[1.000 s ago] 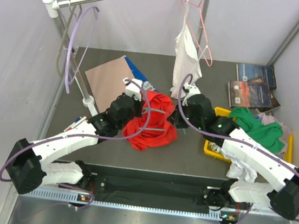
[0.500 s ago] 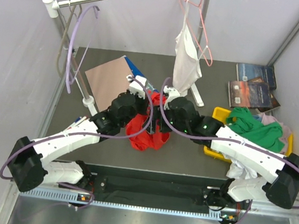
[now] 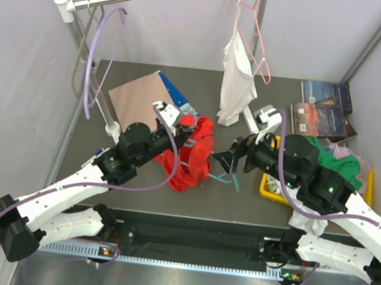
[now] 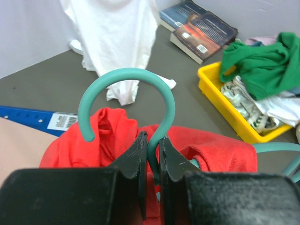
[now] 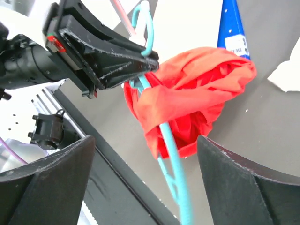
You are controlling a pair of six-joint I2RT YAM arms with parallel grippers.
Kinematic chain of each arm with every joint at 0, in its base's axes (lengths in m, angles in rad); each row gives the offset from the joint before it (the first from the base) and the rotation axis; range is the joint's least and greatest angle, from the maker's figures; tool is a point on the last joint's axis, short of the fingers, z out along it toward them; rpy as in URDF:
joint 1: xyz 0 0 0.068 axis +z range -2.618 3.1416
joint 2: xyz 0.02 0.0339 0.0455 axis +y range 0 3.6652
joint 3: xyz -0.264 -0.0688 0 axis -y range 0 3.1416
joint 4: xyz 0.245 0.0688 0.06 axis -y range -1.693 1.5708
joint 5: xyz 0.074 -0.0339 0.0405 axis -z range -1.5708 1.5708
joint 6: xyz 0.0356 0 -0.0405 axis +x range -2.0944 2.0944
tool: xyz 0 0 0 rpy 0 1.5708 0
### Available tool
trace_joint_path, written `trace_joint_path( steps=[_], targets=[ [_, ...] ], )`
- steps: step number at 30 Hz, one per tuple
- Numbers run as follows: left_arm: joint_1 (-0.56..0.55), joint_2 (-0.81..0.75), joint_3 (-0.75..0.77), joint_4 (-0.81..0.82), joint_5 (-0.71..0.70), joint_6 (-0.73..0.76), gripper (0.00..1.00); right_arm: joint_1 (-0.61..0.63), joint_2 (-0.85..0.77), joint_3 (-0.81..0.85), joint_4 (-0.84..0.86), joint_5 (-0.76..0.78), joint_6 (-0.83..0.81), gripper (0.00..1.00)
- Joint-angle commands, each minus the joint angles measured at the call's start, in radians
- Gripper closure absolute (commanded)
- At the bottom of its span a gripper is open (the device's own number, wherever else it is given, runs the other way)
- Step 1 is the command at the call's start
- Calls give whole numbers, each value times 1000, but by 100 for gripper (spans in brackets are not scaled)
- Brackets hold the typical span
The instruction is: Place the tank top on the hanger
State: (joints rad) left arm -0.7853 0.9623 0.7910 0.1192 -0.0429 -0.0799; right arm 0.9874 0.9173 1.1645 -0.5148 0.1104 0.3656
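The red tank top (image 3: 192, 155) hangs bunched over the teal hanger (image 3: 230, 181), just above the table. My left gripper (image 3: 180, 125) is shut on the hanger's neck (image 4: 154, 152), right under the curved hook (image 4: 125, 76). Red fabric (image 4: 108, 136) drapes below those fingers. My right gripper (image 3: 229, 162) stands open just right of the bundle, touching nothing. In the right wrist view, my right gripper (image 5: 145, 138) has its wide-set fingers either side of the hanger's bare arm. The hanger's bare arm (image 5: 172, 168) sticks out below the cloth.
A white tank top (image 3: 239, 72) on a pink hanger hangs from the rail behind, and a lavender hanger (image 3: 94, 61) hangs at the left. A yellow bin (image 3: 272, 188) holding a green garment (image 3: 330, 168) sits at the right. Books (image 3: 323, 110) lie behind it, and a brown board (image 3: 139, 96) at the back left.
My right gripper has opened, let go of the red fabric and drawn back to the right. My left gripper has kept its hold on the hanger and moved up.
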Motion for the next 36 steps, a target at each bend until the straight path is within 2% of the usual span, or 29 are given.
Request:
trace_joint_path(
  steps=[1, 9, 12, 13, 15, 16, 17, 18, 19, 20, 21, 22, 24, 25, 31, 36],
  targets=[
    [-2, -22, 47, 5, 107, 29, 100, 3, 5, -81, 30, -44, -85, 18],
    [-2, -20, 73, -13, 121, 39, 100, 4, 6, -230, 156, -199, -74, 27],
    [-2, -19, 79, -15, 132, 39, 100, 4, 9, -267, 173, -201, -68, 35],
    [-2, -19, 79, -15, 132, 37, 100, 4, 11, -278, 173, -202, -68, 51],
    [-3, -14, 79, -13, 129, 37, 100, 4, 9, -285, 186, -201, -60, 72],
    [-2, -13, 79, -13, 129, 35, 100, 4, 9, -290, 193, -195, -53, 89],
    [-3, -11, 80, -13, 127, 32, 100, 4, 5, -298, 200, -186, -48, 98],
    [-2, -8, 83, -15, 124, 26, 99, 7, -3, -301, 208, -146, -47, 100],
    [-2, -1, 92, -19, 123, 20, 89, 10, -9, -302, 211, -121, -39, 100],
    [-2, 3, 100, -24, 123, 19, 73, 11, -18, -308, 214, -88, -37, 100],
    [-2, 7, 108, -36, 124, 9, 43, 14, -40, -313, 222, -24, -34, 100],
    [-2, 15, 125, -41, 123, 5, 30, 14, -53, -316, 225, 9, -30, 100],
    [-2, 24, 152, -67, 124, -9, 15, 16, -86, -312, 223, 102, -27, 100],
    [-2, 24, 178, -93, 132, -12, 1, 14, -96, -309, 220, 130, -28, 100],
    [-2, 52, 254, -223, 100, 14, 1, 14, -136, -264, 197, 268, -60, 100],
    [-2, 53, 243, -268, -23, 68, 1, 13, -101, -175, 131, 354, -102, 100]
  ],
)
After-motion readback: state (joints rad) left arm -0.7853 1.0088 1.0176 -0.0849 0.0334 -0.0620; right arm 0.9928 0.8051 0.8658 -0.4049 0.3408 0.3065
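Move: The teal hanger's free arm, on the side away from its hook, lies about 11 cm below the open right hand, 1 cm back and 2 cm left. The left hand still pinches the hanger at the hook's neck, with that arm some 10 cm back, 10 cm right and 7 cm lower. The bunched red tank top lies about 10 cm left of the right hand, 3 cm ahead and 17 cm down; the yellow bin some 32 cm right, 3 cm ahead and 20 cm down. The hanger's free arm is reached by the right hand, which sinks about 11 cm with its fingers open and pinches it, while the left keeps the neck and eases back a little. The left fingers then open wide, letting go, and rise some 5 cm; holding on, the right hand carries the hanger right, forward and slightly up, swinging clockwise about 20 degrees. ##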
